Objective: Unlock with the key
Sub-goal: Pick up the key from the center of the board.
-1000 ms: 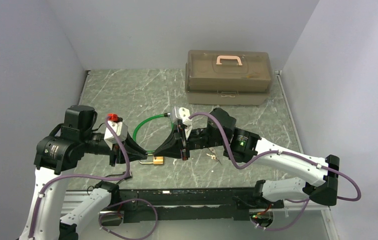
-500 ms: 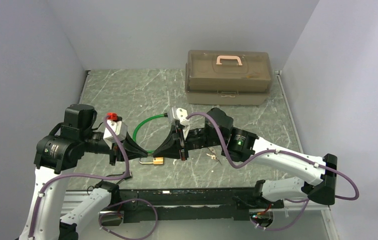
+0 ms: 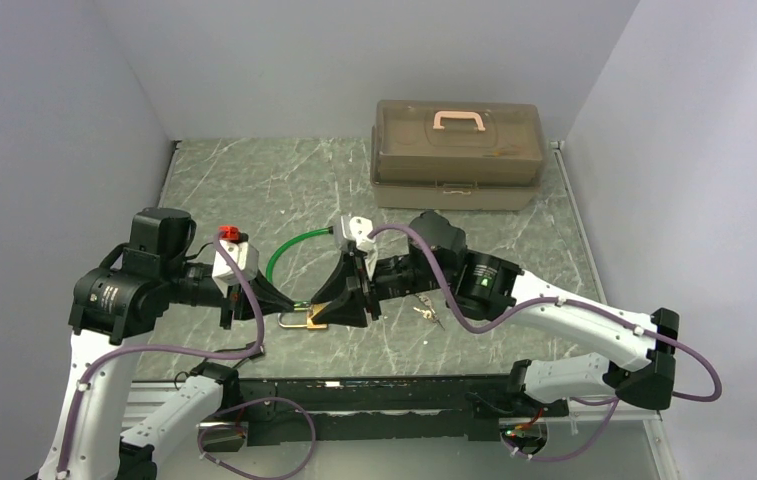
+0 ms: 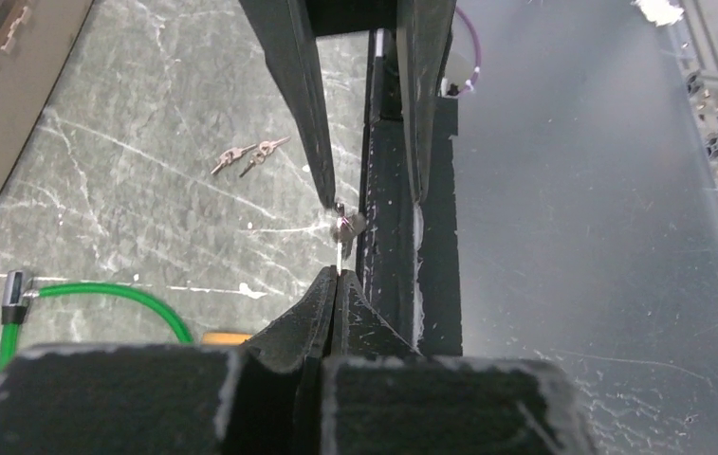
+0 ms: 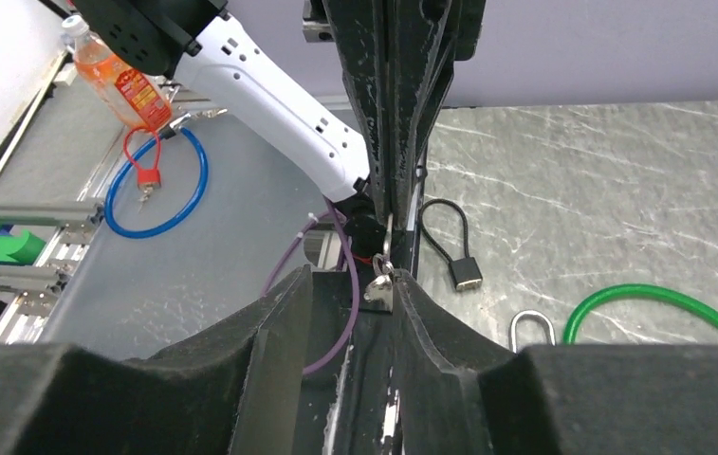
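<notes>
The key (image 4: 346, 227) is a tiny silver piece held up off the table, with my left gripper (image 4: 338, 275) shut on its thin blade. My right gripper (image 5: 350, 289) is open around it; the key's head (image 5: 379, 290) rests against the inner face of one finger (image 5: 431, 318). In the top view both grippers meet tip to tip, left (image 3: 290, 308) and right (image 3: 320, 312), just above the brass padlock (image 3: 301, 321), which lies on the table with its silver shackle (image 5: 532, 328) showing. A green cable (image 3: 289, 250) loops behind them.
Two loose keys (image 3: 424, 313) lie on the table to the right of the grippers. A brown toolbox (image 3: 457, 150) stands at the back. A small black padlock (image 5: 466, 271) lies near the table's front edge. A blue cable lock (image 5: 160, 180) and an orange bottle (image 5: 118, 81) sit beyond the table.
My left gripper has closed onto the key. My right gripper, shut before, has opened and let go of it. Both arms stayed almost where they were.
</notes>
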`<move>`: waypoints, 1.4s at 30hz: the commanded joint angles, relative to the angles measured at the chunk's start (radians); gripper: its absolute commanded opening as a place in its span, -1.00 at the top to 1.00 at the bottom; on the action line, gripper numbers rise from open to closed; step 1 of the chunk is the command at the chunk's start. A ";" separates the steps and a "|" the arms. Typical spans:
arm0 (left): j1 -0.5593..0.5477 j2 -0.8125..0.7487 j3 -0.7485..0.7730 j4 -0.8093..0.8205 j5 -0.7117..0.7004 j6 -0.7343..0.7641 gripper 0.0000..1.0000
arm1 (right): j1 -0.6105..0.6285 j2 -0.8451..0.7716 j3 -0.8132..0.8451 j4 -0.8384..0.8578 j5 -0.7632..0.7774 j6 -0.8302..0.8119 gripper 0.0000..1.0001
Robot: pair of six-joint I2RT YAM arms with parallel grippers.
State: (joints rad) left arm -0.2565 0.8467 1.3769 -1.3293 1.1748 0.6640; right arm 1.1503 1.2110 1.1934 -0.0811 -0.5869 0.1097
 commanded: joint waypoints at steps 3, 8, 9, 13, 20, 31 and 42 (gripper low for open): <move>0.000 0.009 0.059 -0.054 -0.066 0.070 1.00 | -0.048 0.017 0.165 -0.118 -0.088 -0.031 0.21; -0.001 0.002 0.072 -0.059 -0.070 0.070 1.00 | -0.070 0.072 0.202 -0.119 -0.137 -0.004 0.28; -0.001 0.001 0.074 -0.060 -0.070 0.072 1.00 | -0.070 0.086 0.211 -0.123 -0.141 -0.002 0.29; 0.000 -0.003 0.073 -0.064 -0.065 0.072 1.00 | -0.070 0.131 0.243 -0.126 -0.163 0.012 0.34; -0.002 -0.012 0.062 -0.061 -0.066 0.070 1.00 | -0.068 0.175 0.282 -0.153 -0.192 0.021 0.44; -0.003 -0.016 0.068 -0.058 -0.061 0.062 1.00 | -0.069 0.178 0.264 -0.162 -0.199 0.010 1.00; -0.002 -0.017 0.067 -0.040 -0.056 0.042 0.98 | -0.069 0.173 0.253 -0.205 -0.171 -0.013 1.00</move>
State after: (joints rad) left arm -0.2569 0.8352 1.4208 -1.3804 1.0977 0.7132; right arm 1.0813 1.3975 1.4254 -0.2546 -0.7670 0.1139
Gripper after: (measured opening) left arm 0.009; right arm 0.009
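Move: My left hand already pinches the key, which sticks out about 2 cm to its right and 1 cm lower. From my right hand, half open around the key's head, the key's middle is about 2 cm to the left, 1 cm ahead and level. Some 33 cm below, the padlock lies about 14 cm ahead and 3 cm left, the black plug about 7 cm ahead and 13 cm left, and the spare keys about 16 cm ahead and 20 cm right. I lift my half-open right hand about 4 cm off the key's head, then bring it back down the same amount while reaching about 2 cm left and a little forward, fingers tipping slightly down. There they close and pinch the key close to my left fingertips. My left hand keeps its grip, easing less than a centimetre left. ##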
